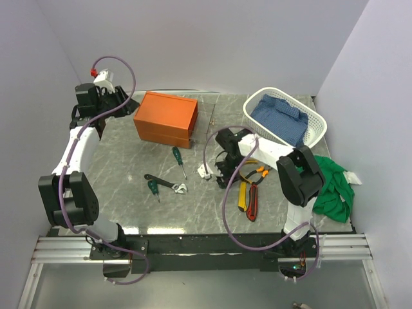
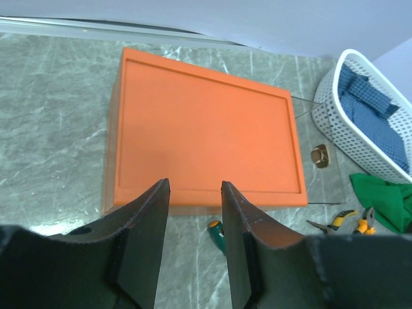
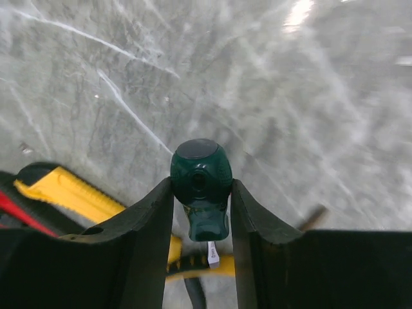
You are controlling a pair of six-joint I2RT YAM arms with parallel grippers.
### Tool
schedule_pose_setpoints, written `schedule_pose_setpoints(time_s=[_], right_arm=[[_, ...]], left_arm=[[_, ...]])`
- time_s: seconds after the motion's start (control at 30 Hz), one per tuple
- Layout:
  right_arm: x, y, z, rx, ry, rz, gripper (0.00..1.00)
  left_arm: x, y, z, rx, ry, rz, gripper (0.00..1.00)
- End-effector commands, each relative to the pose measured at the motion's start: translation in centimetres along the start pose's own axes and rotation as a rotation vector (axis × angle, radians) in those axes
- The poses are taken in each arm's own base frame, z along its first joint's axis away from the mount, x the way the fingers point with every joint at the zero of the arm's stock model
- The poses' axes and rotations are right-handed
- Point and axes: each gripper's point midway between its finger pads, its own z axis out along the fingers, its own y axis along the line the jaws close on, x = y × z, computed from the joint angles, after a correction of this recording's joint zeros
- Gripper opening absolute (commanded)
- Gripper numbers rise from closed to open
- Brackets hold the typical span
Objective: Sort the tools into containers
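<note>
The orange box (image 1: 166, 119) stands open at the back left; its top (image 2: 206, 132) fills the middle of the left wrist view. My left gripper (image 1: 122, 103) hovers open and empty by the box's left end (image 2: 195, 193). My right gripper (image 1: 222, 170) is shut on a stubby green-handled screwdriver (image 3: 201, 177), held above the table. On the table lie a green screwdriver (image 1: 178, 161), a small green screwdriver (image 1: 154, 188), a black wrench (image 1: 166, 184), orange-yellow pliers (image 1: 254, 174), a yellow utility knife (image 1: 243, 193) and a red-black knife (image 1: 252, 203).
A white basket (image 1: 315, 129) holding a blue cloth (image 1: 280, 116) stands at the back right. A green cloth (image 1: 331, 183) lies at the table's right edge. White walls close in on the left, back and right.
</note>
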Motion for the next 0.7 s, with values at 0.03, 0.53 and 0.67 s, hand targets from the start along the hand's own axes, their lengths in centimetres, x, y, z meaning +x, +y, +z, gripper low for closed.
schedule_pose_setpoints(time_s=[0.03,0.53,0.67], right_arm=[[-6.4,-4.0,-10.4,0.167,-0.210,-0.004,0.01],[-12.1,-19.9,-25.7,0.678,-0.989,0.615,0.00],[-10.4,-23.5,-25.6,0.660,-1.128,0.855,0.00]], left_arm=[[-1.8,-1.3,0.4,0.073,-0.055,-0.013,0.43],[-1.1,-0.7,0.7,0.060,-0.035,0.004,0.42],[-0.6,-0.3,0.4,0.039,-0.027,0.020,0.42]])
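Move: Ahead and to the left of the right hand, which already pinches the short green screwdriver low over the table, is the orange box, its middle about 21 cm farther out and 20 cm left. The box's opened clear front lies about 21 cm ahead and 8 cm left; the needle-nose pliers are some 5 cm ahead and 5 cm right, the long green screwdriver 8 cm ahead and 16 cm left. From the left hand the box is about 3 cm ahead, 10 cm right and 17 cm below. Hoisting the pinched screwdriver steeply off the tabletop area, the right hand climbs about 22 cm while swinging forward and somewhat left, then levels out and keeps on forward towards the orange box, high above its opened clear front. The wrist turns some 70 degrees on the way, partly clockwise and partly left side up, with the fingers keeping their grip. ##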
